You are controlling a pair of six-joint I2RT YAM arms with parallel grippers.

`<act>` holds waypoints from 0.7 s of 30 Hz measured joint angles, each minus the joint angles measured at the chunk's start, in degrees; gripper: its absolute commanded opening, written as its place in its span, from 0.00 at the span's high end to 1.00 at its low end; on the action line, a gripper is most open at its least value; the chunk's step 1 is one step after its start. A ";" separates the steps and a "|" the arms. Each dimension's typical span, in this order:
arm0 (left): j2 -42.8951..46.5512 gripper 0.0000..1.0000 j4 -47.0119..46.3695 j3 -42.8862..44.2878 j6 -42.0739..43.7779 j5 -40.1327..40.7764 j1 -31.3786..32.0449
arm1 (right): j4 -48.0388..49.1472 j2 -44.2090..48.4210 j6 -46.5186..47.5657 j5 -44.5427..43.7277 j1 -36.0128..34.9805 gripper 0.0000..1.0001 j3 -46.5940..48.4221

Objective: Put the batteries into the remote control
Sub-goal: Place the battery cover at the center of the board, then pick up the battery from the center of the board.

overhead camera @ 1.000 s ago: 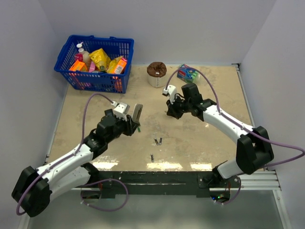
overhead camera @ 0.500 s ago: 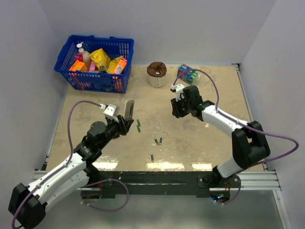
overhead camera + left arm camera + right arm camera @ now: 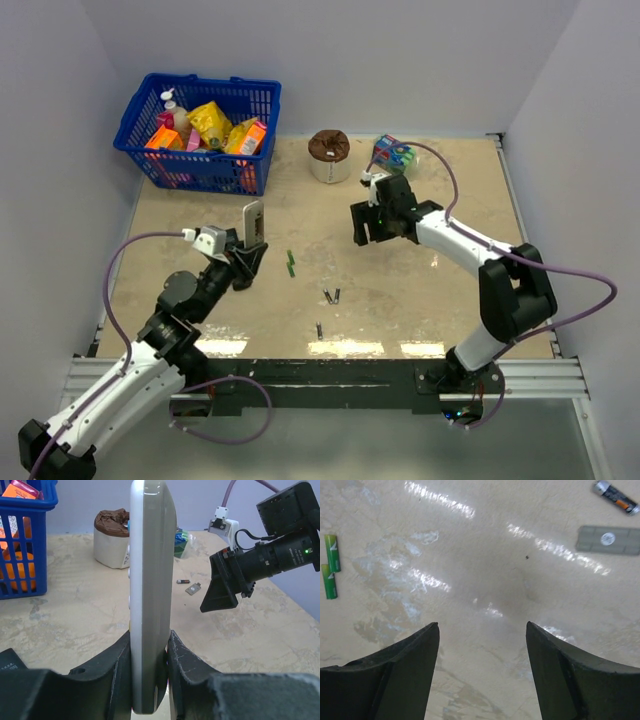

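The white remote control (image 3: pixel 150 580) stands upright and edge-on between the fingers of my left gripper (image 3: pixel 150 635), which is shut on its lower end. From above, the remote control (image 3: pixel 253 222) sticks up over the left gripper (image 3: pixel 247 252) at centre-left. My right gripper (image 3: pixel 482 625) hovers open over bare table with nothing between its fingers. It is the right gripper (image 3: pixel 362 228) right of centre. One dark battery (image 3: pixel 615 497) lies beyond it, next to a flat grey cover plate (image 3: pixel 607 539). Another battery (image 3: pixel 319 329) lies near the front edge.
Two green batteries lie between the arms. At the back left stands a blue basket (image 3: pixel 262 140) full of packets. A brown-topped white cup (image 3: pixel 328 155) and a green-blue packet (image 3: pixel 393 153) stand at the back.
My right gripper has gone from shut to open, shifting only slightly above the table. The left arm has pulled back to the left with the remote, uncovering the green batteries.
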State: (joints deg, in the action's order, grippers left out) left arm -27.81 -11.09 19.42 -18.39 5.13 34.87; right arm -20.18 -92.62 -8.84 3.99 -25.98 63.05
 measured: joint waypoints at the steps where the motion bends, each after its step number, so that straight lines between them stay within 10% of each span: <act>1: 0.96 1.00 -0.24 -0.61 -0.02 0.02 0.00 | -0.74 0.00 -1.25 -0.04 -0.87 0.27 -0.07; 21: -0.37 1.00 -8.15 -7.21 -7.13 -9.49 -0.70 | -9.90 -2.38 -14.86 -5.57 -24.26 0.67 3.45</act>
State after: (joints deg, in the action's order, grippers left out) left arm -28.18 -19.25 12.21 -25.52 -4.36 34.17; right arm -30.09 -95.00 -23.70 -1.58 -50.24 66.50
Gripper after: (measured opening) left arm 0.319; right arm 0.384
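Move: The open right hand's next goal, the silver battery pair, lies about 15 cm back, 9 cm to its left and 7 cm below. At that same table height, the green batteries are some 20 cm left and 5 cm back, the lone battery 25 cm back and 13 cm left, and the battery cover 9 cm ahead and 6 cm right. From the left hand, the silver pair is about 21 cm right, roughly level fore-and-aft and 19 cm below. Right hand sweeps some 16 cm back and left towards the silver pair, half-closing; left keeps the remote. ##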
